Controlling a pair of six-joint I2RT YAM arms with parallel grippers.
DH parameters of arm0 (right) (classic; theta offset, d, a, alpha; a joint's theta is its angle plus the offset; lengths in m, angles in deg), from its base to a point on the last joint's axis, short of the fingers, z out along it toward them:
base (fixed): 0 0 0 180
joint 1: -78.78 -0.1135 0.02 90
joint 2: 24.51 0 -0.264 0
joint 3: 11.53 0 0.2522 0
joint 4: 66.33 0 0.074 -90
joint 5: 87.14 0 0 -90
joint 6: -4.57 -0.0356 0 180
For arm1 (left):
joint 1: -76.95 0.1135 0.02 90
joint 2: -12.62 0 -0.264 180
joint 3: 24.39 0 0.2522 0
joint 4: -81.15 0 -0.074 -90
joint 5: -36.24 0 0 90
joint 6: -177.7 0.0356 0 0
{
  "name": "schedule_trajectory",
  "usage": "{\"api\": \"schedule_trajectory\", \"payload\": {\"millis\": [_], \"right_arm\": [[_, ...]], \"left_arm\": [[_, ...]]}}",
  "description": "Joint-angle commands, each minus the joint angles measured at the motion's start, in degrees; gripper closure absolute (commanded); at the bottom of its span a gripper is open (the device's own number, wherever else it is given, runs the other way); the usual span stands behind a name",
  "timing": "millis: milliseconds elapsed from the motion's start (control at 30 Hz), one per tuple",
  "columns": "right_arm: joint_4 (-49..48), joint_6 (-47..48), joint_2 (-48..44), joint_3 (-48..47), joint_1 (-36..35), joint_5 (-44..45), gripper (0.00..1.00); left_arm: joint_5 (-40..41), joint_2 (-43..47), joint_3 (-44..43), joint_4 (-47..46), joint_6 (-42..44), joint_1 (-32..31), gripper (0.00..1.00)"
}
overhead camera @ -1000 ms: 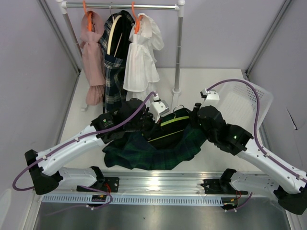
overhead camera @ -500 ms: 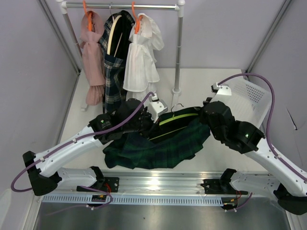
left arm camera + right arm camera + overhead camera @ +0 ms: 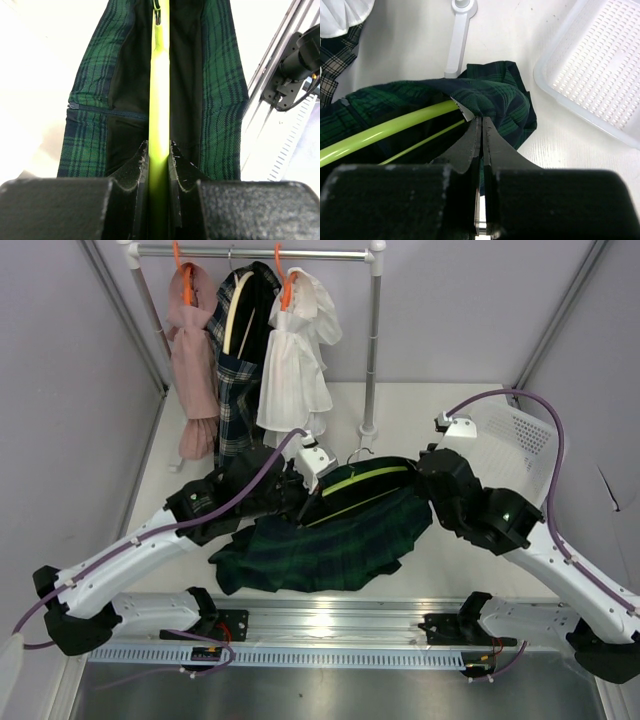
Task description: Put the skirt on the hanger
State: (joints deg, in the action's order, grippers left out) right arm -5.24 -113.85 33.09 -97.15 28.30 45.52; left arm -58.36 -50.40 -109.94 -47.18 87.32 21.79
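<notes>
The dark green tartan skirt (image 3: 330, 540) hangs spread between my two arms above the table. The lime-green hanger (image 3: 362, 478) lies inside its open waist, hook toward the rack pole. My left gripper (image 3: 300, 490) is shut on the hanger's left end; in the left wrist view the green bar (image 3: 160, 100) runs straight out from between the jaws (image 3: 159, 150), with skirt cloth (image 3: 222, 90) on both sides. My right gripper (image 3: 428, 480) is shut on the skirt's waistband edge (image 3: 495, 102) beside the hanger's right arm (image 3: 395, 127).
A rack (image 3: 372, 340) at the back holds a pink garment (image 3: 195, 360), a navy-and-white checked garment (image 3: 238, 370) and a white ruffled garment (image 3: 298, 350). Its foot (image 3: 460, 35) stands just beyond the skirt. A white perforated basket (image 3: 520, 455) sits at the right.
Both arms have lifted and pulled apart, raising the hanger and stretching the skirt's waist over it. The skirt hangs flatter and wider than before.
</notes>
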Motion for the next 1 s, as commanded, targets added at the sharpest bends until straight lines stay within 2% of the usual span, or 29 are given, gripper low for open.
{"api": "schedule_trajectory", "payload": {"millis": [0, 333, 400, 533, 600, 733, 833, 967], "right_arm": [[-0.22, 1.09, -0.04, -2.85, 0.38, 2.0, 1.0], [-0.49, 1.18, -0.39, -2.5, 0.38, -0.11, 1.0], [-0.22, 1.27, -0.21, -2.76, 0.47, 0.15, 0.96], [-1.71, 2.23, -0.21, -3.38, 0.56, -0.99, 0.79], [-3.11, 2.85, -0.04, -3.9, 1.17, -2.83, 0.74], [-4.09, 3.81, 1.11, -6.19, 2.05, -4.95, 0.51], [-4.97, 4.25, 1.37, -7.77, 3.01, -6.35, 0.4], [-4.71, 4.96, 1.81, -11.54, 6.61, -9.5, 0.35]], "left_arm": [[1.79, 2.99, -4.15, -3.01, 0.82, 0.14, 1.0], [2.76, 3.79, -4.76, -5.04, -1.55, 0.14, 1.0], [2.67, 4.4, -5.73, -5.57, -2.08, 0.14, 1.0], [2.76, 5.1, -8.53, -5.13, -2.6, 0.14, 1.0], [2.58, 5.63, -9.07, -5.13, -2.96, 0.14, 1.0], [2.58, 5.98, -10.56, -4.69, -3.31, 0.14, 1.0], [3.54, 6.25, -11.27, -4.16, -3.75, 0.14, 1.0], [7.32, 5.72, -15.2, -2.58, -5.41, 0.14, 1.0]]}}
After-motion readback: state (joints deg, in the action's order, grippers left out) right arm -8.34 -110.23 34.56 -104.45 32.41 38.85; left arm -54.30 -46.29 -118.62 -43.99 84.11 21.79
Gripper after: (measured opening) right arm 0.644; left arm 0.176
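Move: The left hand holds the near end of the green hanger inside the skirt's waistband; the free stretch of rail lies roughly 33 cm ahead, 7 cm right and 25 cm above. From that hand, the white dress hangs about 33 cm ahead, 3 cm left and 6 cm higher; the right post stands 33 cm ahead, 14 cm right. The right hand pinches the waistband's far end at its fingertips, with the hanger's tip some 4 cm left, level ahead. The right fingers let go of the waistband, opening to nearly two thirds, then that hand rises about 5 cm, edging forward late on. The left hand keeps its grip on the hanger and lifts it with the skirt some 7 cm, slowly then faster, drifting slightly left towards the rail and rolling so the hanger's far side tips up by under 10 degrees. ##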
